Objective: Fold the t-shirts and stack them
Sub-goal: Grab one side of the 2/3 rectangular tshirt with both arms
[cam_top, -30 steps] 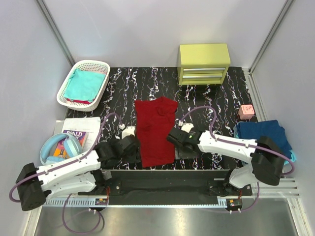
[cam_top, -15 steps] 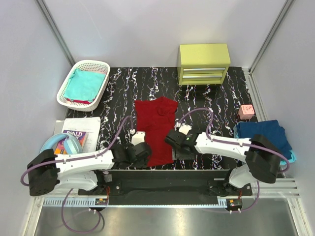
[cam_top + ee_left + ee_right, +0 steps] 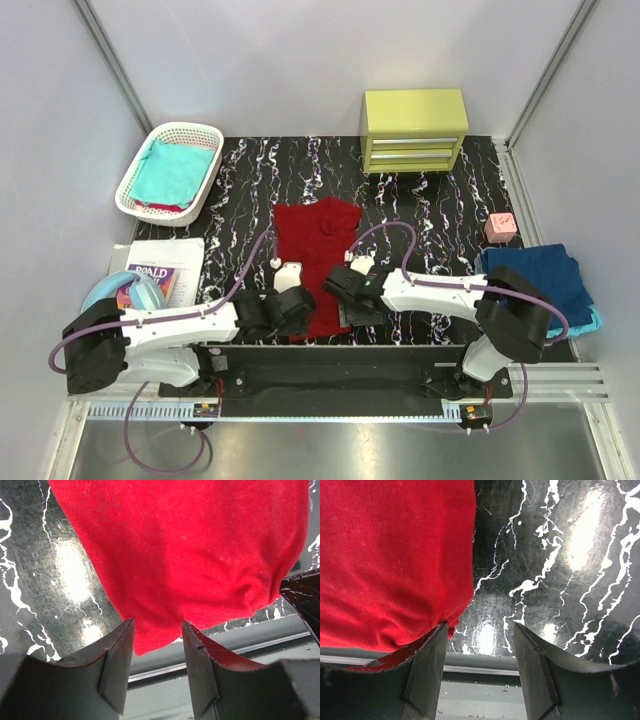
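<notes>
The dark red t-shirt [image 3: 318,255] lies flat, folded to a long strip, in the middle of the black marbled table [image 3: 250,190]. My left gripper [image 3: 300,312] is at its near left corner, open; in the left wrist view the hem corner of the red shirt [image 3: 190,555] dips between the fingertips [image 3: 120,650] without being pinched. My right gripper [image 3: 345,298] is at the near right corner, open, its left finger [image 3: 427,660] touching the red shirt's edge [image 3: 395,565]. A teal t-shirt [image 3: 175,170] lies in the basket. A navy t-shirt [image 3: 535,272] lies folded at the right on a light blue one [image 3: 592,322].
A white lattice basket [image 3: 128,190] stands at the back left and a yellow-green drawer cabinet [image 3: 415,128] at the back. A small pink block [image 3: 500,227] sits right of centre. A book [image 3: 160,275] and blue headphones [image 3: 120,292] lie at the near left. The table's front edge runs just behind both grippers.
Both grippers have closed in on the red shirt's near hem: the left arm swung right to the left corner, the right arm slid left and nearer to the right corner.
</notes>
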You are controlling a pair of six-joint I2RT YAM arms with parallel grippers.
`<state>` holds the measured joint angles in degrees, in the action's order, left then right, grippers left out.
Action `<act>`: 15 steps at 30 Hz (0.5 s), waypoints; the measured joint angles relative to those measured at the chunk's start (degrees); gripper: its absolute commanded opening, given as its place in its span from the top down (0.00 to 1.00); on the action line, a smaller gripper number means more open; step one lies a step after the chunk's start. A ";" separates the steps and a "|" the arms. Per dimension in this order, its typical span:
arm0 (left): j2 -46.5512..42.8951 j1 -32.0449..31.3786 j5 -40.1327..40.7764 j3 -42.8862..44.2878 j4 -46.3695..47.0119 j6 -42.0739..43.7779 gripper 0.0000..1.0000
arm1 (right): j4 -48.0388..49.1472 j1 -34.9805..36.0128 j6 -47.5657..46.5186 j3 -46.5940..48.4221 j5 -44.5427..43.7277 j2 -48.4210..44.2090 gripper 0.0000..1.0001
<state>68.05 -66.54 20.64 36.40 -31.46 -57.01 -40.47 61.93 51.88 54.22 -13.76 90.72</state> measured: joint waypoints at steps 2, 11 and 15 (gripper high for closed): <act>0.52 -0.09 0.00 0.00 0.07 -0.04 0.52 | 0.17 0.09 -0.02 0.02 0.13 0.17 0.37; -1.66 -0.57 0.09 -0.04 0.24 -0.46 0.52 | -1.92 2.97 0.02 6.05 -0.09 0.13 0.37; -2.01 -0.61 0.17 -0.09 0.33 -0.55 0.52 | -2.78 4.11 0.02 8.92 -0.33 -0.09 0.37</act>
<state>66.04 -67.16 20.82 36.32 -31.14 -57.56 -43.24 66.04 51.90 63.13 -14.09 90.63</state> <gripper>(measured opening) 0.475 0.628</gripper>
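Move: The t-shirt's near right corner lies about 2 cm left of the right hand, level with it and some 2 cm below. The near left corner is about 14 cm left and 2 cm back; the shirt's far end is some 28 cm ahead and 8 cm left. From the left hand, that near right corner is about 12 cm to the right, level with it, 3 cm below. Right hand, fingers staying open, shifts left about 4.5 cm while rising 4 cm over the t-shirt's near edge. ##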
